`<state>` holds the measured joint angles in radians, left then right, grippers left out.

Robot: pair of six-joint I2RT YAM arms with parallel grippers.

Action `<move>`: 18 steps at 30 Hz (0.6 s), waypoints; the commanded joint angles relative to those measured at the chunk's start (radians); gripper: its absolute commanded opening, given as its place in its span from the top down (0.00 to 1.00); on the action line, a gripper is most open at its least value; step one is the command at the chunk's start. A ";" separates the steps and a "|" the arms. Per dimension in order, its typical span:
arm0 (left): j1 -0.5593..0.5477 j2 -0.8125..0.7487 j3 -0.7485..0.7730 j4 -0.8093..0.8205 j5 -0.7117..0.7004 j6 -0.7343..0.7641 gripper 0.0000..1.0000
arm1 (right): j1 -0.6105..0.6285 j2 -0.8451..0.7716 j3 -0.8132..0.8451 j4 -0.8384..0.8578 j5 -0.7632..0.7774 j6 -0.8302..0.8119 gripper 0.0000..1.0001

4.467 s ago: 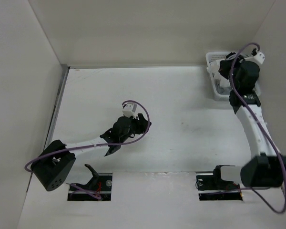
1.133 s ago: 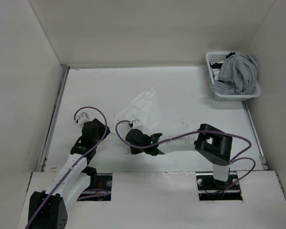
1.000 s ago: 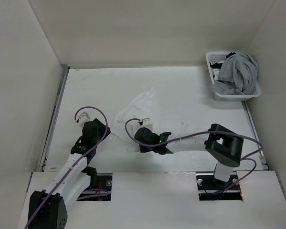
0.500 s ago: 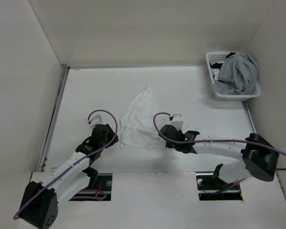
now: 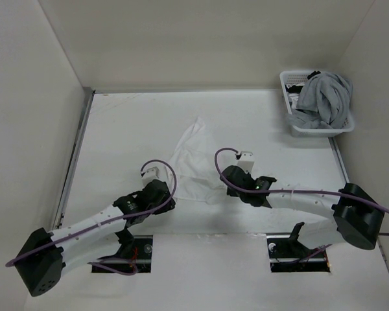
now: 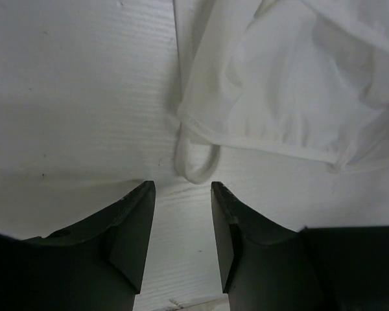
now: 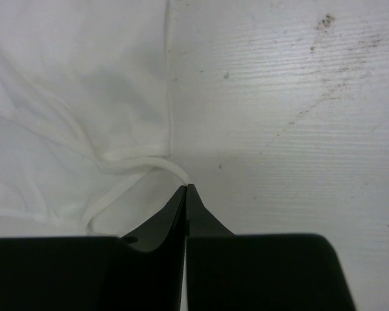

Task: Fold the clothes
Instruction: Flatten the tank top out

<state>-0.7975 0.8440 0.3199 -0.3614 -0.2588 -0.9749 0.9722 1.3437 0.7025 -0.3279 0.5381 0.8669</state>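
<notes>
The clothes (image 5: 193,159), one thin white garment, lie crumpled in the middle of the white table (image 5: 117,129). My right gripper (image 5: 225,176) sits at the garment's right edge. In the right wrist view the gripper (image 7: 186,188) is shut, with a thin strap (image 7: 142,163) of the clothes (image 7: 71,116) pinched at its tips. My left gripper (image 5: 166,198) is at the garment's near left edge. In the left wrist view the gripper (image 6: 181,188) stands open, with a small strap loop (image 6: 196,162) of the clothes (image 6: 285,97) lying just ahead of its fingertips, apart from them.
A white slatted basket (image 5: 297,127) holding grey garments (image 5: 321,97) stands at the far right corner. White walls enclose the table at the back and on both sides. A metal rail (image 5: 74,155) runs along the left edge.
My right gripper has dragged the garment rightward by its strap. The left arm has swung right and toward me to the garment's near left edge, its jaws narrowing a little.
</notes>
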 commanded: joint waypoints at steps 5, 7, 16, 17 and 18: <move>-0.032 0.098 0.030 0.059 -0.088 -0.087 0.59 | 0.000 -0.018 -0.032 0.128 -0.046 -0.028 0.97; -0.030 0.112 0.027 0.087 -0.106 -0.082 0.59 | 0.004 -0.012 -0.037 0.136 -0.049 -0.022 0.97; -0.042 0.205 0.044 0.070 -0.126 -0.053 0.95 | 0.018 -0.087 -0.052 0.145 -0.040 -0.017 0.98; -0.038 0.190 0.054 0.058 -0.126 -0.048 0.97 | 0.018 -0.107 -0.051 0.145 -0.038 -0.023 0.98; -0.030 0.161 0.071 0.038 -0.128 -0.039 0.99 | 0.018 -0.130 -0.046 0.145 -0.035 -0.034 0.98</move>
<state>-0.8322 1.0359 0.3546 -0.2584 -0.3717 -1.0355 0.9833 1.2873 0.6514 -0.2306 0.4892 0.8509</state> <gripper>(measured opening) 0.024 0.022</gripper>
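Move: From the left gripper, the small strap loop is about 2 cm ahead, 1 cm to the right and 1 cm below. The tank top's near left corner is some 4 cm ahead and 1 cm right. The cloth's middle lies about 14 cm ahead and 6 cm right. The same loop is roughly 17 cm to the right gripper's left, 3 cm nearer the base and some 2 cm below. Bring the left gripper, still part open, down about 1 cm and forward some 2 cm over the strap loop, just short of the tank top's near left corner, then shut the fingers to pinch the loop. Keep the right gripper closed on its strap, letting it ease left about 1.5 cm towards the left hand and rise slightly at the end. ##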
